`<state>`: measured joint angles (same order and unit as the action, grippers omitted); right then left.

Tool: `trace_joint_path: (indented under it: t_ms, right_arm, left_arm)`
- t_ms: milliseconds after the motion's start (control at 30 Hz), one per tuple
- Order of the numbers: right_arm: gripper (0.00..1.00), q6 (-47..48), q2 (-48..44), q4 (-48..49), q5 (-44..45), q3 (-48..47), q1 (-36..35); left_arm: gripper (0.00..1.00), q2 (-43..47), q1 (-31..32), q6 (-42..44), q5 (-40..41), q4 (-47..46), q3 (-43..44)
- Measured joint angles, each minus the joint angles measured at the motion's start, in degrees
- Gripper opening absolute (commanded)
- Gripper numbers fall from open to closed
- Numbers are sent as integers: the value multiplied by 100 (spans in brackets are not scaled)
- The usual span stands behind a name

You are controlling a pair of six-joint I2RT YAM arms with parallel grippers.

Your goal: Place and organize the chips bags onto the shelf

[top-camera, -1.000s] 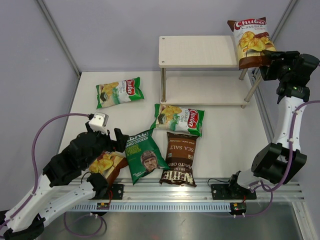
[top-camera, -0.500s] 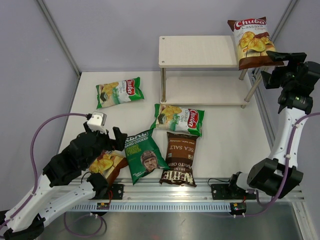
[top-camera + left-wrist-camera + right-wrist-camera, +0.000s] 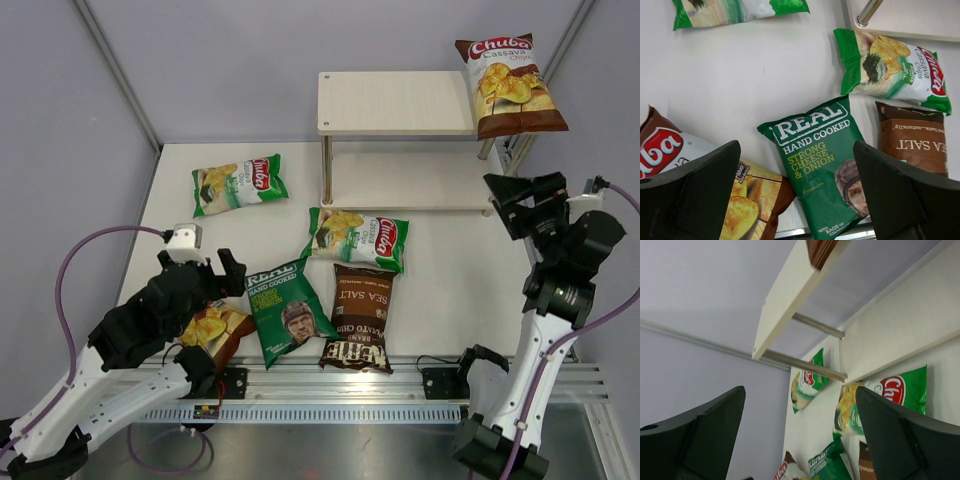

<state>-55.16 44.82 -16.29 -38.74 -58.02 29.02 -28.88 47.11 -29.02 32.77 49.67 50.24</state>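
Observation:
One brown-and-white Chuba bag (image 3: 508,85) stands on the right end of the shelf's top board (image 3: 395,102). My right gripper (image 3: 525,195) is open and empty, below and in front of that end; its wrist view (image 3: 800,440) looks under the top board (image 3: 790,295). My left gripper (image 3: 200,280) is open and empty above the second brown Chuba bag (image 3: 215,330), beside the dark green REAL bag (image 3: 290,310). In the left wrist view the gripper (image 3: 797,200) straddles the REAL bag (image 3: 815,155) and the brown Chuba (image 3: 755,195). The Kettle bag (image 3: 360,318) and two green Chuba bags (image 3: 358,238) (image 3: 238,184) lie flat.
The shelf's lower board (image 3: 410,180) holds nothing. A metal shelf leg (image 3: 326,170) stands just behind the middle green bag. Grey walls close the table at the left, back and right. An aluminium rail (image 3: 340,400) runs along the near edge.
My right gripper has drawn back and down from the brown Chuba bag, which stays on the top board. My left gripper has shifted slightly left and down.

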Motion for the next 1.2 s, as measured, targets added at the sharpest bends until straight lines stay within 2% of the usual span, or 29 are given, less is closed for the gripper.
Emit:
trace_joint_path:
  t_ms: [167,267,400,467,567,800,1000,1200]
  right_arm:
    - [100,96,-726,442,-625,979,-656]
    - [100,87,-807,577,-957,1436,-1005]
    - [100,15,-844,702,-1169,1749,-1106]
    - [100,-66,-984,752,-1193,1934,-1113]
    - [99,-208,-1222,837,-1202,2177,-1115]
    - [99,-479,-1178,1064,-1305,2310,-1119]
    - [99,-686,-973,1231,-1331,2192,-1123]
    - [99,-850,-776,1582,-1346,2065,-1126]
  left_arm:
    - [99,83,0,-955,35,138,-116]
    - [99,203,-11,-1615,243,361,-417]
    - [99,-160,-42,-2417,533,743,-621]
    - [99,-422,-107,-3143,833,1143,-662]
    - [99,-400,-402,-3978,1137,1718,-881]
    - [99,52,-1191,-5204,1495,2573,-1003]
    - [99,-452,-2035,-5541,1495,2704,-1040]
    - [99,-791,-3263,-4946,1056,2280,-1180]
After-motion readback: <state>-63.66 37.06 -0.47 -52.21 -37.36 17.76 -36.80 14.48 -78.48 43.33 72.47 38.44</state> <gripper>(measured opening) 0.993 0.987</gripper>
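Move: The brown Chuba bag that comes next lies on the table about 10 cm to the left of the left hand, 4 cm back and some 21 cm below; the green Real bag is roughly 22 cm to the right of it and 3 cm farther out. From the right hand that brown Chuba bag is about 68 cm left, 15 cm back and 35 cm down. The shelved Chuba bag is some 24 cm ahead of the right hand, 5 cm right and nearly level. Towards the brown Chuba bag on the table the open left hand first drops, then swings left while still sinking, some 14 cm left and 12 cm down, turning about 70 degrees counter-clockwise and tipping its fingers down, without touching the bag. The open right hand keeps withdrawing from the shelved bag, left about 9 cm, down and slightly back, turning counter-clockwise, then rises a couple of centimetres. ##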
